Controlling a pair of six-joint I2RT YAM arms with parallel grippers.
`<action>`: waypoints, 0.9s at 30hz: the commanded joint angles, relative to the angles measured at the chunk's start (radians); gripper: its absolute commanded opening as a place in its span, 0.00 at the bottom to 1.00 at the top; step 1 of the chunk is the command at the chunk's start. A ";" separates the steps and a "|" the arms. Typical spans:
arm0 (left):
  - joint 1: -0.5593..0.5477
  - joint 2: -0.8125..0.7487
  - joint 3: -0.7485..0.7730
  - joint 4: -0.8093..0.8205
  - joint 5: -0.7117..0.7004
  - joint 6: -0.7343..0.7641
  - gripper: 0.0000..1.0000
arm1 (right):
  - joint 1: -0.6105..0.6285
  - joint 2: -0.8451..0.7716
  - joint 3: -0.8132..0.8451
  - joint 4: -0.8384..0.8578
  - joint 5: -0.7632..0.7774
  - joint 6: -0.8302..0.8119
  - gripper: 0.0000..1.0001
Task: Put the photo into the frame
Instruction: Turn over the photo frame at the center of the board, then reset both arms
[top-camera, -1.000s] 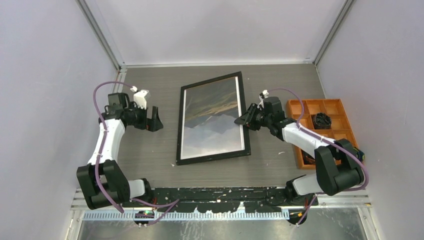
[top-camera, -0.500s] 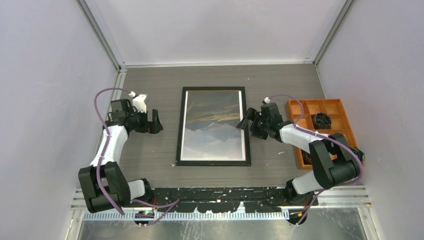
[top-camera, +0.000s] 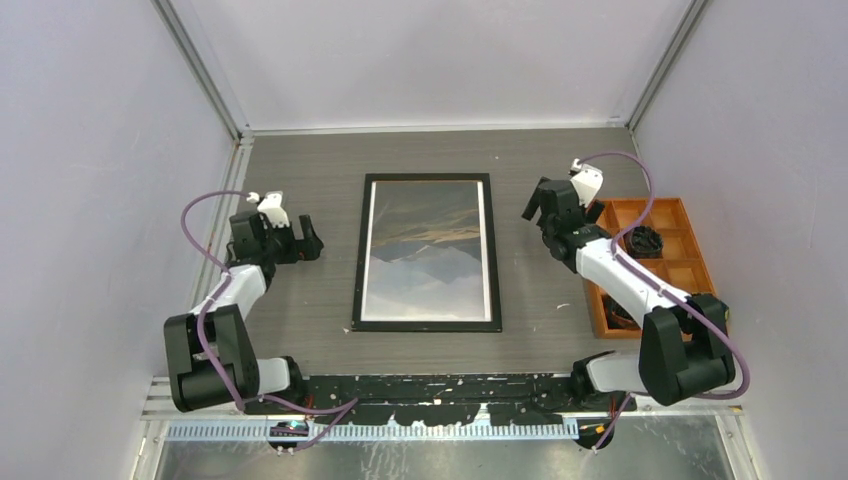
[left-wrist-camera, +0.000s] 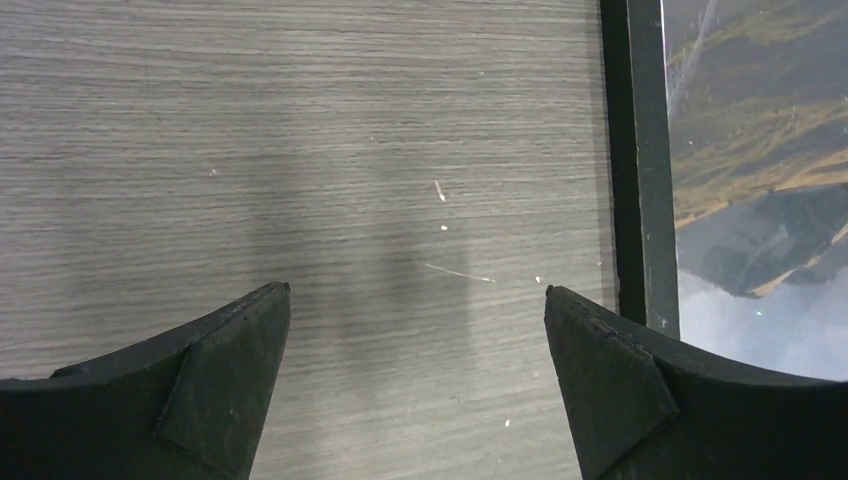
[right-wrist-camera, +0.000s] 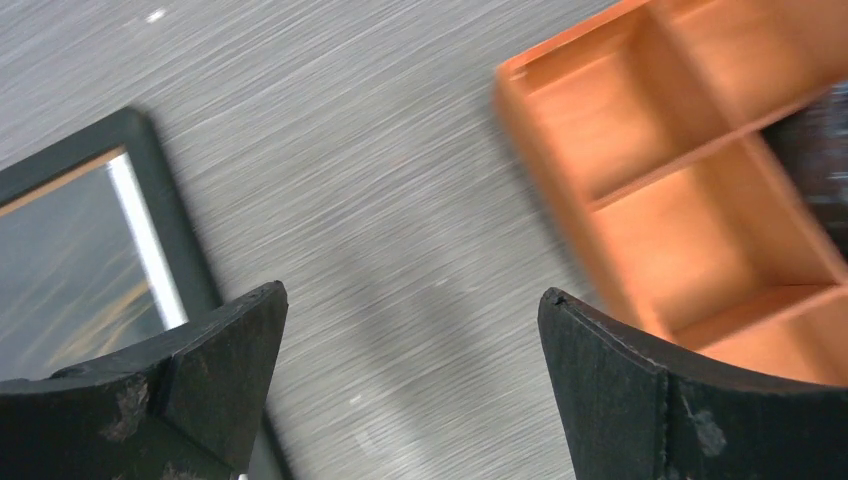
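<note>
The black frame (top-camera: 358, 250) lies flat and square in the middle of the table. Inside it sits the photo (top-camera: 428, 250), mountain landscape face up, its white border showing. My left gripper (top-camera: 311, 240) hovers open just left of the frame; its wrist view shows bare table between the fingers (left-wrist-camera: 417, 288), with the frame's edge (left-wrist-camera: 630, 150) and the photo (left-wrist-camera: 760, 150) on the right. My right gripper (top-camera: 543, 205) is open and empty, to the right of the frame's upper part. Its own view (right-wrist-camera: 415, 290) shows the frame's corner (right-wrist-camera: 170, 220) and the photo (right-wrist-camera: 60, 260) at left.
An orange compartment tray (top-camera: 640, 203) stands at the right edge of the table, a small black object (top-camera: 645, 240) in one cell; it fills the upper right of the right wrist view (right-wrist-camera: 650, 130). Enclosure walls close the back and both sides.
The frame was tilted with my right gripper on its right edge; it now lies flat and straight. The right gripper opened and moved back and right. The left gripper drew back slightly left.
</note>
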 joint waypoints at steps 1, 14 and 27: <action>0.003 0.022 -0.080 0.359 0.010 -0.064 1.00 | -0.019 -0.045 -0.101 0.199 0.380 -0.151 1.00; -0.062 0.209 -0.302 1.029 -0.022 -0.055 1.00 | -0.239 -0.074 -0.507 0.853 0.277 -0.256 1.00; -0.172 0.264 -0.239 0.942 -0.208 0.011 1.00 | -0.269 0.217 -0.500 1.150 -0.063 -0.366 1.00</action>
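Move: The photo frame lies face up in the middle: its centre is some 24 cm to the right hand's left, 2 cm nearer the base and about 12 cm below. From the right hand, the orange tray's centre is roughly 23 cm to the right, 6 cm back and 11 cm down, and the black roll in it about 21 cm right, level fore and aft. From the left hand, the photo frame's centre is about 26 cm right, 2 cm ahead and 7 cm lower. Touching nothing, the right hand swings some 14 cm right, away from the photo frame, drawing back and sinking towards the orange tray, then eases forward about 5 cm over its left edge, ending lower with fingertips tilted up a little. The left hand creeps forward and slightly right beside the frame, sinking a little, fingers tilting up some 20 degrees. Both grippers stay wide open. ##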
